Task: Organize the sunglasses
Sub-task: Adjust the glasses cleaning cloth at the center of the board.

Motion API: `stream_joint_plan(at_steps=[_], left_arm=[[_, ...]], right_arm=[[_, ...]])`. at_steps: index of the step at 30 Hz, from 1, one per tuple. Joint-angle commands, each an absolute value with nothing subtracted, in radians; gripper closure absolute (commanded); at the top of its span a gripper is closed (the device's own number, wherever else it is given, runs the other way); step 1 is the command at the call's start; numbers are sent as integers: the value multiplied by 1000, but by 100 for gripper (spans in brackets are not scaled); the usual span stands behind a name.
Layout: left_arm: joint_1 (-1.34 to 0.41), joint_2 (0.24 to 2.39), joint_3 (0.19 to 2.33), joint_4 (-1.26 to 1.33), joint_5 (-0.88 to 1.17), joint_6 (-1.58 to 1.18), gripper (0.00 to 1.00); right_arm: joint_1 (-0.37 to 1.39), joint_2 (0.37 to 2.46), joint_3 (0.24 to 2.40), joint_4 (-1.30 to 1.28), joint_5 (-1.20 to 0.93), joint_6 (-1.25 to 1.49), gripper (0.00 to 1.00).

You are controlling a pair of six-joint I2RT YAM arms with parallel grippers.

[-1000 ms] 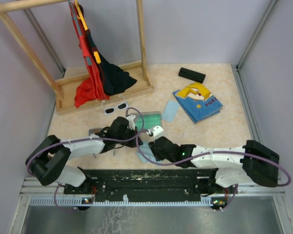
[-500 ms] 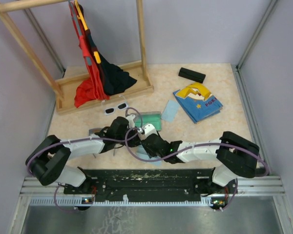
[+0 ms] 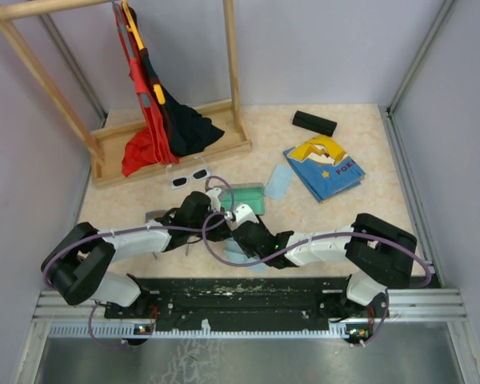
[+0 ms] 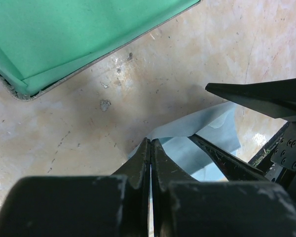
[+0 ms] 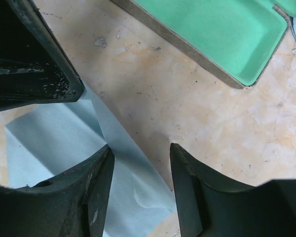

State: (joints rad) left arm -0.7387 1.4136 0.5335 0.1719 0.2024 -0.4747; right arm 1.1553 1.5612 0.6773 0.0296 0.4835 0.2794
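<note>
White-framed sunglasses (image 3: 190,176) with dark lenses lie on the table in front of the wooden rack, apart from both grippers. My left gripper (image 4: 150,143) (image 3: 221,227) is shut, pinching a raised corner of a light-blue cloth (image 4: 207,148) (image 5: 49,133) (image 3: 238,254). My right gripper (image 5: 140,153) (image 3: 232,232) stands open right beside it, low over the same cloth. One of its fingers (image 5: 96,177) rests over the cloth and the other is over bare table. Nothing is between its jaws but the cloth's edge.
An open case with green lining (image 3: 246,198) (image 5: 227,34) (image 4: 64,34) lies just beyond the grippers. A second blue cloth (image 3: 278,182), a picture book (image 3: 324,168) and a black case (image 3: 314,122) lie to the right. A wooden rack (image 3: 172,148) with hanging clothes stands at back left.
My right arm has folded in, lowering its gripper close beside the left one over the cloth, with its jaws slightly wider. The left arm has not moved.
</note>
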Motion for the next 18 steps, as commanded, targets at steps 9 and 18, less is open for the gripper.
stream_joint_plan(at_steps=[9, 18], left_arm=[[-735, 1394, 524, 170, 206, -462, 99], [-733, 1390, 523, 167, 209, -463, 99]], right_arm=[[1123, 1494, 629, 37, 461, 291, 60], [1085, 1437, 562, 85, 338, 287, 75]])
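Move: The cleaning cloth's raised right corner hangs about 2 cm back and 2 cm to the right of the right hand, some 1 cm lower, near its half-open fingers; the cloth's middle is about 4 cm back and 2 cm left. The green case lies roughly 10 cm ahead and 3 cm left. From the left hand, which pinches the edge's other end, that corner is about 3 cm back and 6 cm right. The cloth's raised edge stays pinched in the shut left fingers, which hold still, while the right hand slides about 2 cm to the right along it, towards the free corner, keeping low over the table. The right fingers close from half open to roughly a quarter, narrowing around the edge from both sides. ##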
